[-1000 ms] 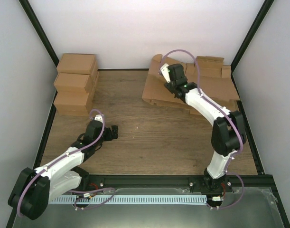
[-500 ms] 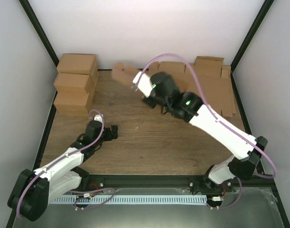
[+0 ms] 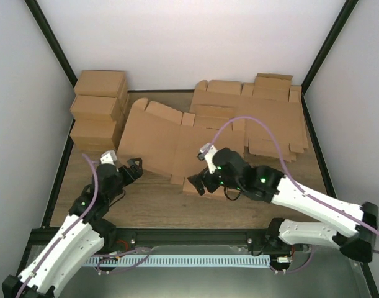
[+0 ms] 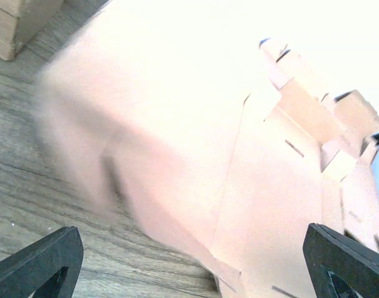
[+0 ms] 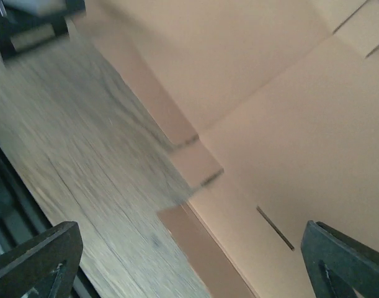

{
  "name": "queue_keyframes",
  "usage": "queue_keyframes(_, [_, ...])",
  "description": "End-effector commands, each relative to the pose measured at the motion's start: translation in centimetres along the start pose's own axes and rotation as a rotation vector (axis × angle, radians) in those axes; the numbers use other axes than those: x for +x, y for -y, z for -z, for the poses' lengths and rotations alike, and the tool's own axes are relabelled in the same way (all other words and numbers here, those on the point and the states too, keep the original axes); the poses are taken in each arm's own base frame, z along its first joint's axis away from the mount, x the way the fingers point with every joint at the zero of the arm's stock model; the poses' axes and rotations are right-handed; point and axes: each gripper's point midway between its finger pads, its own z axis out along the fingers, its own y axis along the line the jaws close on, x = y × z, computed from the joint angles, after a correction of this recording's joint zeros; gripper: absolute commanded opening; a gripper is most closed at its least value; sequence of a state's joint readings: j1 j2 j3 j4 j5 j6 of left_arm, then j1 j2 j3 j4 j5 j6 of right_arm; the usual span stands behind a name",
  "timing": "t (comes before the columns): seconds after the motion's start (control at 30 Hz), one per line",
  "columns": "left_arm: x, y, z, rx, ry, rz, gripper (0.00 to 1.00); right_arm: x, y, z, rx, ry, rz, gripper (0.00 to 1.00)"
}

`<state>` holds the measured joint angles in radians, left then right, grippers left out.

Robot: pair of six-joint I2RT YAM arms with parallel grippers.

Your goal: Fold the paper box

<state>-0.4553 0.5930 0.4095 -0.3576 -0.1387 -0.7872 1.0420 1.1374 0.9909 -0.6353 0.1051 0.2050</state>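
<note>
The paper box is a flat brown die-cut blank lying on the wooden table between the two arms, its tabs toward the back. My left gripper is open beside its near left edge. My right gripper is open at its near right corner, holding nothing. In the left wrist view the paper box is blurred and fills the space ahead of the open gripper. In the right wrist view the paper box lies under and ahead of the open gripper, with bare wood to the left.
A thick sheaf of like cardboard blanks lies at the back right. Three folded brown boxes are stacked at the back left. Black frame posts and white walls close in the table. A metal rail runs along the near edge.
The right arm swung from the sheaf at the back right to the table's middle, bringing one blank with it, then opened and let it go. The left arm moved to the blank's left edge.
</note>
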Motion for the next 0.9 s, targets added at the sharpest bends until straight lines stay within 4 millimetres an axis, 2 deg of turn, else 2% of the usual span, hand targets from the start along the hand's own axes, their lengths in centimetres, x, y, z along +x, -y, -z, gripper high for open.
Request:
queue_keyframes(0.0, [-0.7,-1.2,2.3,-0.037,0.045,0.125,1.00,-2.5,1.1,1.9,-0.005,0.176,-0.267,1.00])
queue_keyframes(0.1, [-2.8,-1.7,3.7,-0.088,0.134,0.128,1.00,0.0,2.3,0.4,0.037,0.111,-0.357,1.00])
queue_keyframes(0.23, [-4.0,-0.5,3.2,-0.109,0.110,0.108,1.00,2.4,4.5,-0.7,0.069,0.068,-0.513,1.00])
queue_keyframes(0.4, [-3.6,-0.9,0.1,-0.171,-0.014,0.067,1.00,4.5,6.7,-1.3,0.055,0.032,-0.614,1.00])
queue_keyframes(0.47, [-2.8,-1.9,-1.7,-0.177,-0.089,0.090,1.00,5.4,8.4,-1.2,0.065,0.029,-0.661,1.00])
queue_keyframes(0.57, [-1.4,-3.3,-3.3,-0.157,-0.176,0.163,1.00,6.6,11.7,-0.1,0.105,0.063,-0.744,1.00])
queue_keyframes(0.7, [-2.0,-5.1,-3.6,-0.219,-0.163,0.150,1.00,8.2,15.9,0.8,0.181,0.097,-0.855,1.00])
queue_keyframes(0.8, [-2.5,-5.1,-3.7,-0.226,-0.150,0.118,1.00,8.9,18.3,0.8,0.225,0.113,-0.956,1.00])
queue_keyframes(0.87, [-1.8,-4.9,-4.0,-0.196,-0.175,0.117,1.00,9.2,19.3,0.3,0.218,0.130,-1.011,1.00])
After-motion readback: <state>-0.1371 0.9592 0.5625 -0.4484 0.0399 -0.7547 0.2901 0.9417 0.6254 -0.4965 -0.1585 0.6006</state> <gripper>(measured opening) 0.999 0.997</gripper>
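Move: The flat paper box's right edge lies about 14 cm ahead of the right hand, 17 cm to its right and 19 cm below. Its raised left edge is some 12 cm ahead of the left hand, 4 cm left and 10 cm lower. The second flat sheet sits roughly 28 cm ahead and 21 cm right of the right hand; the stacked boxes, about 20 cm ahead and 15 cm left of the left hand. Right hand, turning clockwise, goes some 17 cm right and forward towards the box's edge; left rises, then sinks. ##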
